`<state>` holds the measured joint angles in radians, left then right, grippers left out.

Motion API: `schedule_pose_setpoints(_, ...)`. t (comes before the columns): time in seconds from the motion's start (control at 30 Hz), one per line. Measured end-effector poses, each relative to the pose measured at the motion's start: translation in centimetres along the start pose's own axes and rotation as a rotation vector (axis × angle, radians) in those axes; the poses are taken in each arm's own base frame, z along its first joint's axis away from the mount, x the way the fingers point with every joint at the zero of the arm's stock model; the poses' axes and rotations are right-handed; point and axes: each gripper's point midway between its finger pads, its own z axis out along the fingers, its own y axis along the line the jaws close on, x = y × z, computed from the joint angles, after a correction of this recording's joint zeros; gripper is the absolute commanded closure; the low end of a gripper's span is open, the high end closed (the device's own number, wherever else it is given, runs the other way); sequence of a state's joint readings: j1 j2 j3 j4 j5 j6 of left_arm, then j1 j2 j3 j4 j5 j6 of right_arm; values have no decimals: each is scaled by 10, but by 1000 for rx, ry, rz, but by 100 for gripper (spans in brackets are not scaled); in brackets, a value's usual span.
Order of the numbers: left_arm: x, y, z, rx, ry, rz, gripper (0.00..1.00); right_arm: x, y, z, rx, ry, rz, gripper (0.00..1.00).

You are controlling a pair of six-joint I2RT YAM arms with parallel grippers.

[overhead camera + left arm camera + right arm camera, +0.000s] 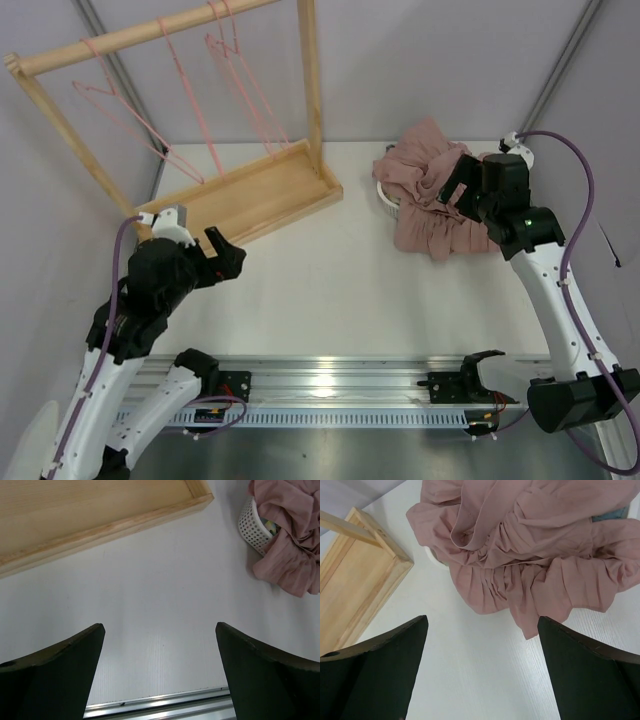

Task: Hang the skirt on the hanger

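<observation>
The dusty-pink pleated skirt [425, 180] lies heaped over a white basket at the table's right and spills onto the tabletop. It also shows in the right wrist view [530, 555] and at the left wrist view's right edge [292, 545]. Several thin pink hangers [222, 42] hang from the wooden rack's bar at the back left. My right gripper [455, 190] hovers over the skirt's near side, open and empty [482, 619]. My left gripper [228, 253] is open and empty above bare table at the left [160, 626], near the rack's base.
The wooden rack's base tray [255, 195] sits at the back left [100, 510] [355, 580]. The white perforated basket [250, 522] holds other clothes, with a blue-grey piece [610, 514] showing. A metal rail [330, 385] runs along the near edge.
</observation>
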<state>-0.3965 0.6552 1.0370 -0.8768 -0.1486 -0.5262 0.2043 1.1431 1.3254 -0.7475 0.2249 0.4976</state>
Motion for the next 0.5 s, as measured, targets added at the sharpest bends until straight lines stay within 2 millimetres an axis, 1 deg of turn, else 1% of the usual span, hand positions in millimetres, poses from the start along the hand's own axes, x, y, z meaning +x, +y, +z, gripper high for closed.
schedule_pose_setpoints(0.1, 4, -1, -9, 44, -31, -6, 1, -1, -3, 3, 16, 1, 3, 1)
schedule_pose_setpoints(0.2, 0, -7, -19, 100, -67, -5, 1, -8, -10, 13, 49, 0, 19, 0)
schedule_pose_setpoints(0.3, 1, -16, -19, 152, -61, 15, 1, -25, -15, 27, 76, -11, 42, 1)
schedule_pose_setpoints(0.4, 8, -22, -13, 194, -42, 39, 1, -46, -18, 46, 96, -42, 54, 1)
schedule_pose_setpoints(0.5, 19, -23, -7, 219, -22, 51, 1, -66, -23, 66, 111, -76, 56, 1)
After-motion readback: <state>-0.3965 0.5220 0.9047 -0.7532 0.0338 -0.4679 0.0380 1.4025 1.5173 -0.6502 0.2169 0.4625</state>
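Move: The skirt lies heaped some 11 cm ahead of my right hand, about 1 cm to its right and roughly 20 cm below. The white basket under it has its middle around 13 cm ahead, straight in front and about 23 cm down; the rack's right end stands about 25 cm to the left, some 12 cm ahead and 27 cm lower. From my left hand the skirt is about 46 cm to the right, 24 cm ahead and 18 cm down. Fingers wide open and empty, I sweep my right hand forward about 8 cm and some 5 cm to the right, high over the skirt, starting slowly and speeding up, the wrist turning slightly clockwise. My left hand, also open, eases roughly 3 cm right and back over bare table, swinging about 10 degrees clockwise and tipping up a little. ##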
